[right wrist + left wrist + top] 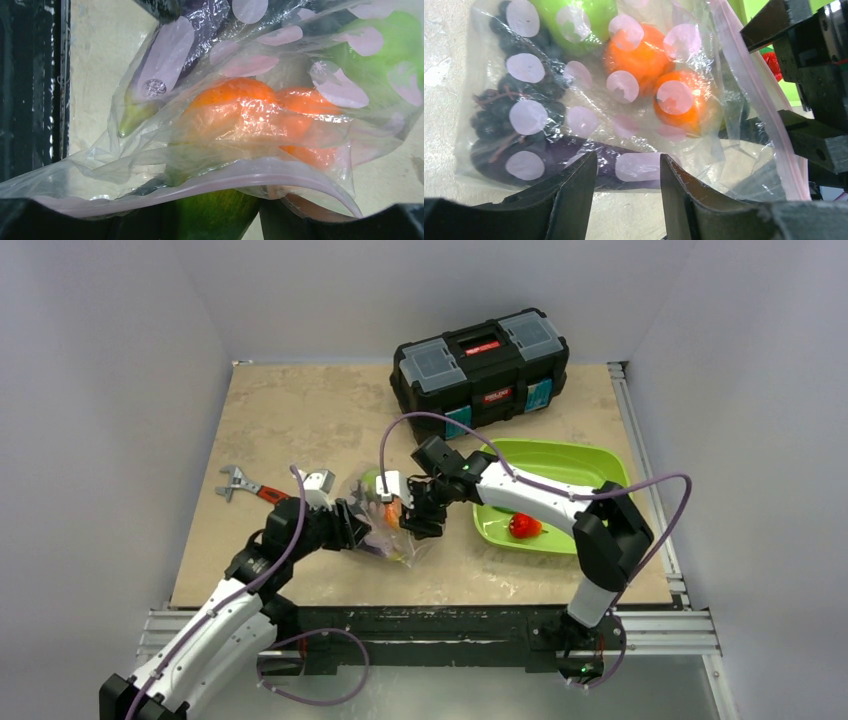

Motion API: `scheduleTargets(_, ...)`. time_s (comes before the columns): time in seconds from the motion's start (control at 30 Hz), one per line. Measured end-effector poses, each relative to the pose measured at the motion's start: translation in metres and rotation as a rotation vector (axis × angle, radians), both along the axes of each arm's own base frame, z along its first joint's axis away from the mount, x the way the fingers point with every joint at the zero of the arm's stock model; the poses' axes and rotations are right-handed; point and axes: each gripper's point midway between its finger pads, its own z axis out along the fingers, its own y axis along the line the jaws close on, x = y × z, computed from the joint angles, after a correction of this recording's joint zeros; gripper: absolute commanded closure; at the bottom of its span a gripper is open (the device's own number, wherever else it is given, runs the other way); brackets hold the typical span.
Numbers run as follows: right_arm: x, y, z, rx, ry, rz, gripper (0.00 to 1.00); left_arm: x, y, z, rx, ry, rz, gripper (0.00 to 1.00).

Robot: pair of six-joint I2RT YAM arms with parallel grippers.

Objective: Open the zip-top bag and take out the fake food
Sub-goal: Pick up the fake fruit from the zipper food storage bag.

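Observation:
The clear zip-top bag (388, 536) lies between my two grippers, its pinkish zip strip (260, 172) towards the right arm. Inside it I see dark grapes (499, 115), an eggplant (604, 155), two orange fruits (644, 55) and a green apple (584, 20). My left gripper (629, 170) stands open at the bag's closed end, its fingers apart with the bag's edge in view between them. The right gripper (212, 220) is at the bag's mouth, shut on a green mango (220, 202) that sits under the zip strip. A red pepper (523, 527) lies in the green tray (560, 460).
A black toolbox (482, 365) stands at the back of the table behind the tray. A red-handled wrench (247, 486) lies to the left of the bag. The table's front edge runs just behind the arm bases.

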Motion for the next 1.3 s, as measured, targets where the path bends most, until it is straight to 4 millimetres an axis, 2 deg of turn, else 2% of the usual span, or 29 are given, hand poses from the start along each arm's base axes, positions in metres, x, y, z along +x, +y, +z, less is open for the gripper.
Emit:
scheduleTargets(0.17,0.003,-0.015,0.020,0.007,-0.064,0.035,0.96,-0.004,0.004,0.006,-0.009,-0.018,0.011,0.41)
scheduleTargets(0.37,0.010,-0.038,0.047,0.035,-0.124,0.062,0.97,-0.008,0.009,0.009,-0.007,-0.029,0.025,0.41)
scheduleTargets(0.6,0.012,-0.070,0.055,0.036,-0.122,0.075,0.98,-0.011,0.012,0.012,-0.009,-0.044,0.035,0.38)
scheduleTargets(0.7,0.013,-0.083,0.065,0.056,-0.128,0.064,0.98,-0.011,0.014,0.014,-0.010,-0.054,0.042,0.37)
scheduleTargets(0.87,0.016,-0.098,0.082,0.097,-0.150,0.051,0.98,-0.012,0.016,0.011,-0.001,-0.043,0.048,0.35)
scheduleTargets(1.3,0.020,-0.134,0.093,0.100,-0.143,-0.010,0.98,-0.015,0.019,0.015,-0.002,-0.062,0.057,0.27)
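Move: The right hand already grips the mango at the bag's mouth; the green tray's middle lies about 30 cm to its right, 4 cm farther out and 6 cm lower. In the tray the red pepper sits some 24 cm right and 2 cm nearer the base than this hand, while the filled bag's middle is about 6 cm left, level with it fore and aft, 5 cm below. From the left hand the tray is roughly 40 cm right and 6 cm ahead. Rightward and up together, about 14 cm across and 9 cm higher with a slight drift forward, the right hand carries the still-gripped mango towards the green tray, the bag's mouth draped over its fingers. The finger line tips some 10 degrees. The left hand, already off the bag, eases about 2 cm left and a little back and up while its fingers open wider. ##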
